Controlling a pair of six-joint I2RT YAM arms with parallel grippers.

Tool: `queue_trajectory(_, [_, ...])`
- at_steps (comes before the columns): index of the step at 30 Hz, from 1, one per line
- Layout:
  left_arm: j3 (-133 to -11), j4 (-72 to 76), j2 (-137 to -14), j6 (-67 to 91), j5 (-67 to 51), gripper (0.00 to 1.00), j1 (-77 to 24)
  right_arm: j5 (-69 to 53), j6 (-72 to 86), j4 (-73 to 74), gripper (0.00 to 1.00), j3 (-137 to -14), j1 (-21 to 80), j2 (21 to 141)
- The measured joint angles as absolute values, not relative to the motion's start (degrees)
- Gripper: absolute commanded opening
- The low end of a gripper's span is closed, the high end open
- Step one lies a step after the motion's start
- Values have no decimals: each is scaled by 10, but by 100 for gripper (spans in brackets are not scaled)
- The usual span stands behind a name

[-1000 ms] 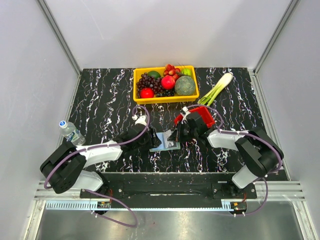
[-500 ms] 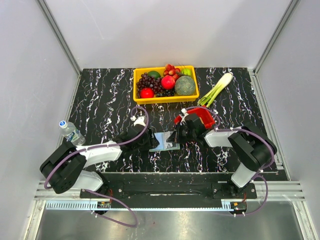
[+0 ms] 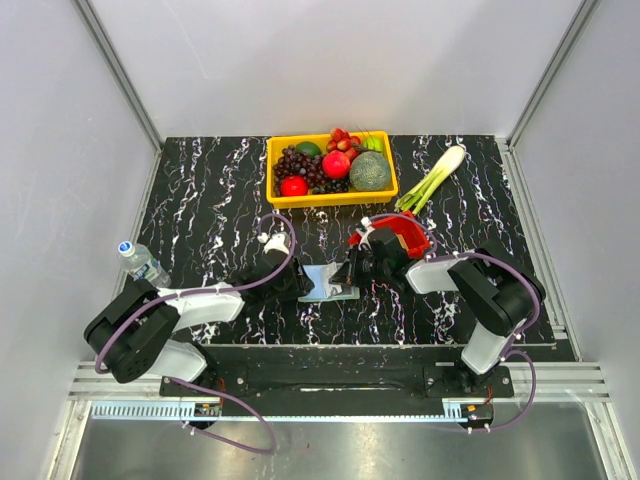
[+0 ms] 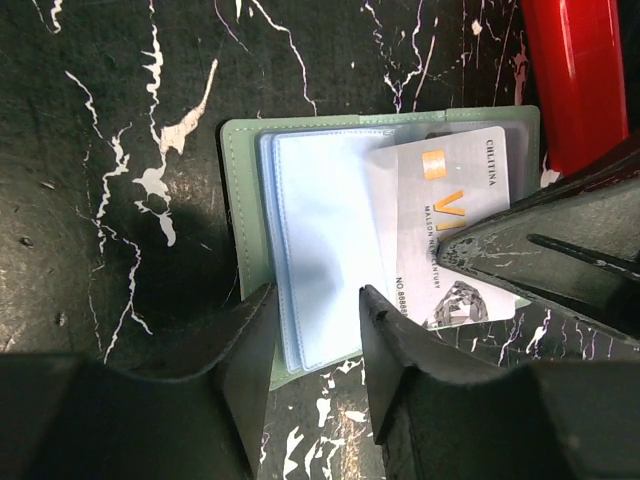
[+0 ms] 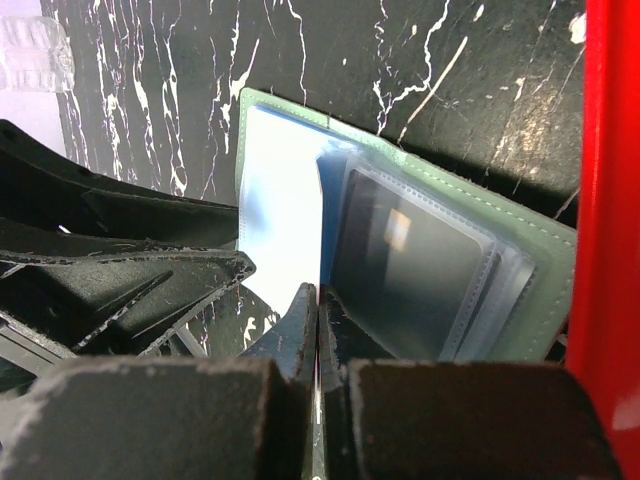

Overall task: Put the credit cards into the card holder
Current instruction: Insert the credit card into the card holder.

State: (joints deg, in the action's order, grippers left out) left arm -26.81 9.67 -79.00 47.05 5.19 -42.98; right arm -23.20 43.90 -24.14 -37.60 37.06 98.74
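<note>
The grey-green card holder point(image 4: 240, 200) lies open on the black marble table, its clear sleeves point(image 4: 320, 250) fanned out. A whitish credit card point(image 4: 450, 220) sits partly inside a sleeve. My right gripper point(image 5: 318, 300) is shut on that card's right edge, its dark fingers point(image 4: 560, 250) lying over the card. A dark card point(image 5: 410, 270) rests in another sleeve. My left gripper point(image 4: 312, 335) is open, and its jaws straddle the near edge of the sleeves. In the top view the holder point(image 3: 330, 283) lies between the left gripper point(image 3: 300, 285) and the right gripper point(image 3: 352, 275).
A red mesh basket point(image 3: 402, 232) stands right behind the right gripper, close to the holder's right side point(image 4: 570, 80). A yellow tray of fruit point(image 3: 330, 170) and a leek point(image 3: 432, 178) are at the back. A water bottle point(image 3: 143, 265) lies at the left edge.
The left gripper's jaws have narrowed around the sleeves. The right gripper has shifted a little to the left with the card.
</note>
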Motion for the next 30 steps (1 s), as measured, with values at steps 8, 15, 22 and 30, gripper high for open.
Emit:
queue_trajectory(8, [-254,133,-796,474,52,32,-427,-234,450,-247,1,-378,371,994])
queue_trajectory(15, [-239,152,-796,477,55,18,-423,-215,453,-250,1,-378,371,994])
queue_trajectory(22, [-227,174,-796,482,56,16,-423,-199,455,-256,2,-376,371,994])
queue_trajectory(30, [-224,179,-796,485,56,16,-423,-195,470,-267,7,-368,373,994])
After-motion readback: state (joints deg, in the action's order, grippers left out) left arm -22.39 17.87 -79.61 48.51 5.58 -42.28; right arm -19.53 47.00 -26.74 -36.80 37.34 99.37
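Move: Just ahead of the left hand, its part-open fingers straddling the edge, the clear sleeve of the card holder has its middle about 2 cm forward and 1 cm right; the credit card lies some 6 cm right and 2 cm forward of that hand. The right hand already grips the card, bound for the sleeve, whose middle is about 5 cm to its left, level fore and aft and 1 cm lower. The red box sits 9 cm ahead and 11 cm right of the right hand. Closing by more than half of their gap, the left fingers come together on the sleeve's left edge while that hand eases barely half a centimetre down and to the left. The right hand, still pinching the card, slides it about 1 cm forward along the sleeve, its wrist turning some 5 degrees clockwise. ##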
